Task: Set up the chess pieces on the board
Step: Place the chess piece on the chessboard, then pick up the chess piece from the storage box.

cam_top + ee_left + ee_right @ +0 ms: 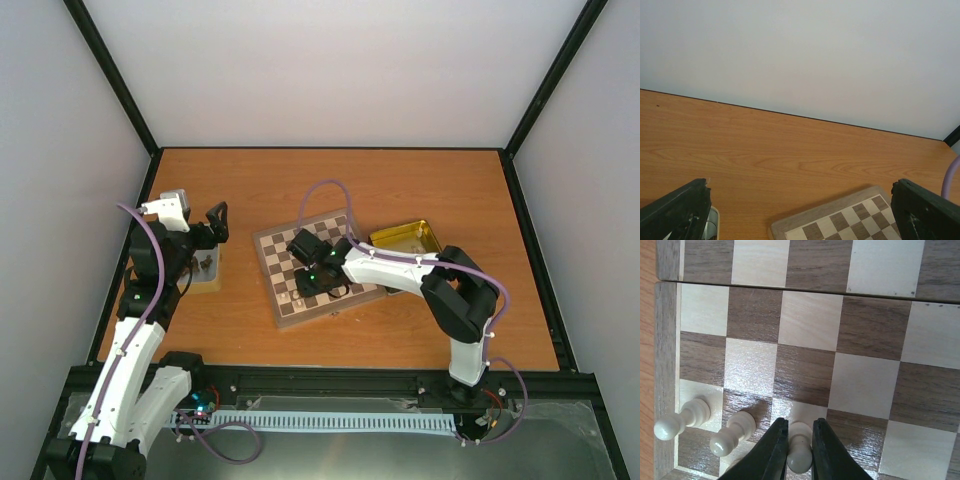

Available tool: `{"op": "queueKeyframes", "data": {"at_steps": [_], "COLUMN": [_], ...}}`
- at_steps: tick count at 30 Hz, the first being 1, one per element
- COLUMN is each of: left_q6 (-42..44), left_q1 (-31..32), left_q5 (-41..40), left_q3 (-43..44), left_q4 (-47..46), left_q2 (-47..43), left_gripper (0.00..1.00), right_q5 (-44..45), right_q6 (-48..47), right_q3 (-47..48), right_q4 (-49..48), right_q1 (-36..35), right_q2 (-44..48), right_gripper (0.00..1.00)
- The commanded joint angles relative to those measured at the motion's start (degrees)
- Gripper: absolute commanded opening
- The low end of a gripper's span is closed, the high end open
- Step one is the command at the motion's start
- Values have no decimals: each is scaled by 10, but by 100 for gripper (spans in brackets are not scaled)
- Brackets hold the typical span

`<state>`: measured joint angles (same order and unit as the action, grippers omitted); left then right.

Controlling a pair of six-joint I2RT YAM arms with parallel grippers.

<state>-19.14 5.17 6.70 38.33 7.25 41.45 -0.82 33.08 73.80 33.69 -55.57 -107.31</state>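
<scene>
The wooden checkered board [275, 255] lies mid-table, and its squares [865, 330] fill the right wrist view. My right gripper [800, 423] is down over the board's near edge [308, 290], opening around a cream-white pawn [800, 455] that stands on a light square. Three more cream pawns [682, 419] [732, 435] stand to its left along the same edge. My left gripper [215, 222] hangs open and empty at the table's left; its view [802, 217] shows wall, bare table, a tray's rim and a corner of the board [840, 225].
A gold tin [405, 238] sits just right of the board, partly under my right arm. A small tray [210, 268] with dark pieces lies below my left gripper; its rim [713, 225] shows by the left finger. White walls enclose the table.
</scene>
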Motion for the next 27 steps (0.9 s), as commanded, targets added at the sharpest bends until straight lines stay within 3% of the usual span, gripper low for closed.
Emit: {"op": "queueKeyframes", "data": {"at_steps": [1, 10, 16, 22, 27], "left_q6": [-6, -6, -6, -7, -7], "left_q1": [2, 2, 2, 2, 2], "left_q5": [3, 3, 4, 5, 6], "left_q3": [15, 16, 16, 14, 14], "left_q4": [-10, -10, -10, -10, -11], "left_q2": [-7, -7, -8, -9, -8], "left_gripper": [100, 100, 100, 100, 100], "right_q5": [12, 16, 94, 217, 234], "right_q6": [0, 7, 25, 35, 24], "right_q3": [17, 29, 4, -75, -148], "right_q4": [9, 3, 9, 37, 29], "right_q1": [-6, -4, 23, 126, 248], "right_q2": [-9, 23, 88, 175, 225], "right_gripper": [17, 28, 33, 38, 40]}}
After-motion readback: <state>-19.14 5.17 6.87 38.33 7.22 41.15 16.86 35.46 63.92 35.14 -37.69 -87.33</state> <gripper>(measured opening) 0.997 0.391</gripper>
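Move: The right fingers still hold a white chess piece standing on its square, right at the hand point. The loose pieces in the yellow tray lie about 25 cm to the right, some 6 cm ahead and 4 cm lower. Two placed pieces stand about 3 and 5 cm left of the hand, each 1 to 2 cm nearer the base. From the left hand, the tray pieces are roughly 49 cm right, about level ahead, and 28 cm below. Open the right gripper part-way to let go of the chess piece on its square, holding the hand still, then lift it clear. Rise about 8 cm while picking up speed and sweep some 16 cm right and 9 cm forward towards the tray; turn the hand clockwise nearly 30 degrees and swing the fingertips forward as it travels, the fingers still widening. ##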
